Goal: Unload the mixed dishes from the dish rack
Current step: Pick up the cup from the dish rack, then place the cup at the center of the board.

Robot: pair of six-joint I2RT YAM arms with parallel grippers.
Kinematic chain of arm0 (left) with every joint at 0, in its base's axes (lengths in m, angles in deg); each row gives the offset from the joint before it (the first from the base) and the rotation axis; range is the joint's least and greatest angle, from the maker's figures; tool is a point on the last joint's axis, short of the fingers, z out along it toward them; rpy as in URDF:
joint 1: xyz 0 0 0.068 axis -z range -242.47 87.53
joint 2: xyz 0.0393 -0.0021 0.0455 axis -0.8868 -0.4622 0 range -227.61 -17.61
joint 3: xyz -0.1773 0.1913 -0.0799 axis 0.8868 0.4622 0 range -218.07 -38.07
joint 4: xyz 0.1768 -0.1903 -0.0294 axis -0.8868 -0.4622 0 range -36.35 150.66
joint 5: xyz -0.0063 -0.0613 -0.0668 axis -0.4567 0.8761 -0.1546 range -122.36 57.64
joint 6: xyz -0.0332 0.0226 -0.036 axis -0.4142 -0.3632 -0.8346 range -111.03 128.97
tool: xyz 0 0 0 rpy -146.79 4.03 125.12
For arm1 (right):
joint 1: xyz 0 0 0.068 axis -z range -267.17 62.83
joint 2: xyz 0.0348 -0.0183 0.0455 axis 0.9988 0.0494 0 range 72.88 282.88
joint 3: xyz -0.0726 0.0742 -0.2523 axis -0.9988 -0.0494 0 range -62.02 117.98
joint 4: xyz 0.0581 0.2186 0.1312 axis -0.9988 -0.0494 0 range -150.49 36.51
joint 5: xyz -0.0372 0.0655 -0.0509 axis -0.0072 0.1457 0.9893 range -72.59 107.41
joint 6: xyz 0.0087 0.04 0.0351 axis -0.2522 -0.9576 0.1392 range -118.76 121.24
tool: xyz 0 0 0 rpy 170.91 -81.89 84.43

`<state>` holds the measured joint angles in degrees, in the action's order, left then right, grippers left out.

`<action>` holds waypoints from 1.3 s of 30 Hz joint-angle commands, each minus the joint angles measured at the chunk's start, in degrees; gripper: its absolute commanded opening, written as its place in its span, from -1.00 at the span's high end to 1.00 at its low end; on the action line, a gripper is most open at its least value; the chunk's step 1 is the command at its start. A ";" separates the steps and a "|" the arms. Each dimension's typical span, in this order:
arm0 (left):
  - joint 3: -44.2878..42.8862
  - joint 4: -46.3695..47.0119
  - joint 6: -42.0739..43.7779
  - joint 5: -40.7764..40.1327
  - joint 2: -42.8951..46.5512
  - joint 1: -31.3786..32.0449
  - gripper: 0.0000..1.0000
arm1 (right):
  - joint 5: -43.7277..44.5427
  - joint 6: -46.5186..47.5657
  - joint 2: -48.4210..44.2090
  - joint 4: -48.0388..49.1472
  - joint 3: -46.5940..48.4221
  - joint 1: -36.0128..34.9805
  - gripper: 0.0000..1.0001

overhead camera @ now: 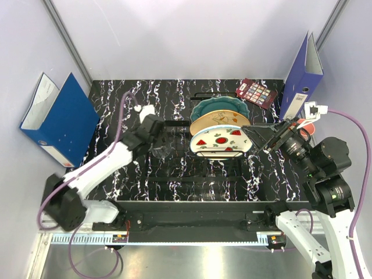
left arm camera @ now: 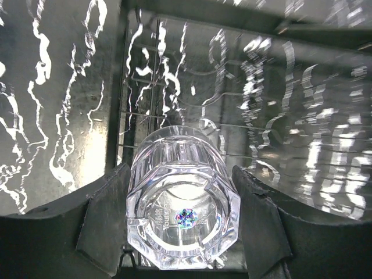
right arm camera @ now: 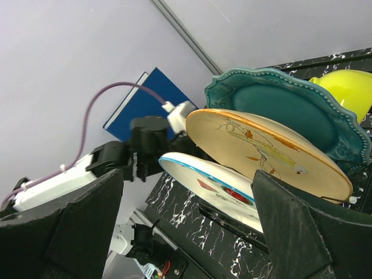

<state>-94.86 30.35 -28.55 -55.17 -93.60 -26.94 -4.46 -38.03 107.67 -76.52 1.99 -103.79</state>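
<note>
The clear glass (left arm camera: 183,203) is tilted, base up, between my left gripper's (left arm camera: 180,171) fingers, which press on both its sides; from above it shows at the rack's left end (overhead camera: 161,150). The black wire dish rack (overhead camera: 224,158) holds three upright plates: a white plate with red fruit marks (overhead camera: 220,140), a cream floral plate (overhead camera: 218,121) and a teal scalloped plate (overhead camera: 218,106). A yellow-green bowl (right arm camera: 346,87) sits behind the teal plate. My right gripper (overhead camera: 253,135) hovers open just right of the plates, its jaws facing the white plate's edge (right arm camera: 215,186).
A blue ring binder (overhead camera: 58,119) leans on the left wall and another (overhead camera: 302,70) stands at the back right. A dark card with coloured squares (overhead camera: 256,92) lies at the back of the marbled black table (overhead camera: 116,110).
</note>
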 commanded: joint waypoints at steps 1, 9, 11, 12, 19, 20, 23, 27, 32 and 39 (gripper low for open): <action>-3.22 -0.10 0.60 -0.84 11.54 -0.11 1.00 | 0.95 1.56 0.37 0.79 2.00 -0.34 -0.99; -13.06 0.50 5.00 10.22 29.22 -0.02 1.00 | -9.32 -4.76 3.27 9.56 2.00 -0.34 -0.99; -14.21 3.23 5.35 15.85 31.06 -0.02 1.00 | -11.43 -7.48 4.84 11.42 2.44 -0.43 -0.99; -15.00 4.19 5.18 17.34 32.47 -0.02 1.00 | -11.96 -7.93 5.46 12.82 2.87 -0.43 -0.99; -17.56 10.08 2.45 30.35 32.40 -0.02 1.00 | -11.53 -2.86 12.75 8.80 14.18 -2.18 -0.99; -17.82 10.70 1.84 31.06 32.13 -0.02 1.00 | -10.40 -1.44 15.37 5.74 16.30 -2.53 -0.99; -19.57 11.76 1.40 32.30 30.90 -0.02 1.00 | -9.60 3.13 21.01 0.81 24.92 -4.20 -1.00; -21.16 15.26 1.13 35.72 29.41 -0.02 1.00 | -6.97 7.00 25.41 -0.88 28.20 -11.05 -1.00; -21.60 20.71 0.43 38.71 26.86 -0.02 1.00 | -3.36 7.98 28.49 3.49 24.07 -21.07 -0.99; -21.78 30.03 -1.59 41.52 23.87 -0.02 1.00 | -3.09 7.36 30.87 7.38 23.09 -25.47 -0.99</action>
<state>-113.85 49.19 -28.18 -17.68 -68.68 -26.94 -8.90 -31.97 138.77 -74.18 24.13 -127.31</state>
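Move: The left hand already holds the upside-down cup just over the rack, its middle about 2 cm ahead of and 2 cm below the hand point. The open right gripper waits roughly 32 cm to the right of the left hand, 12 cm back and 29 cm higher. From the left hand, the watermelon plate stands some 22 cm right, level and about 2 cm lower, and the teal plate 12 cm farther out beyond it. From the right hand, the cup lies about 14 cm ahead, 32 cm left and 31 cm below. Straight up and fast, then slower, the left hand carries the cup about 35 cm out of the rack, drawing back some 11 cm and then easing right while its wrist swings the fingers up and round to point forward-right, grip kept. The right hand, wide open, comes about 14 cm left towards the cup, rising over the plates before sinking again and turning nearly 30 degrees counter-clockwise. ##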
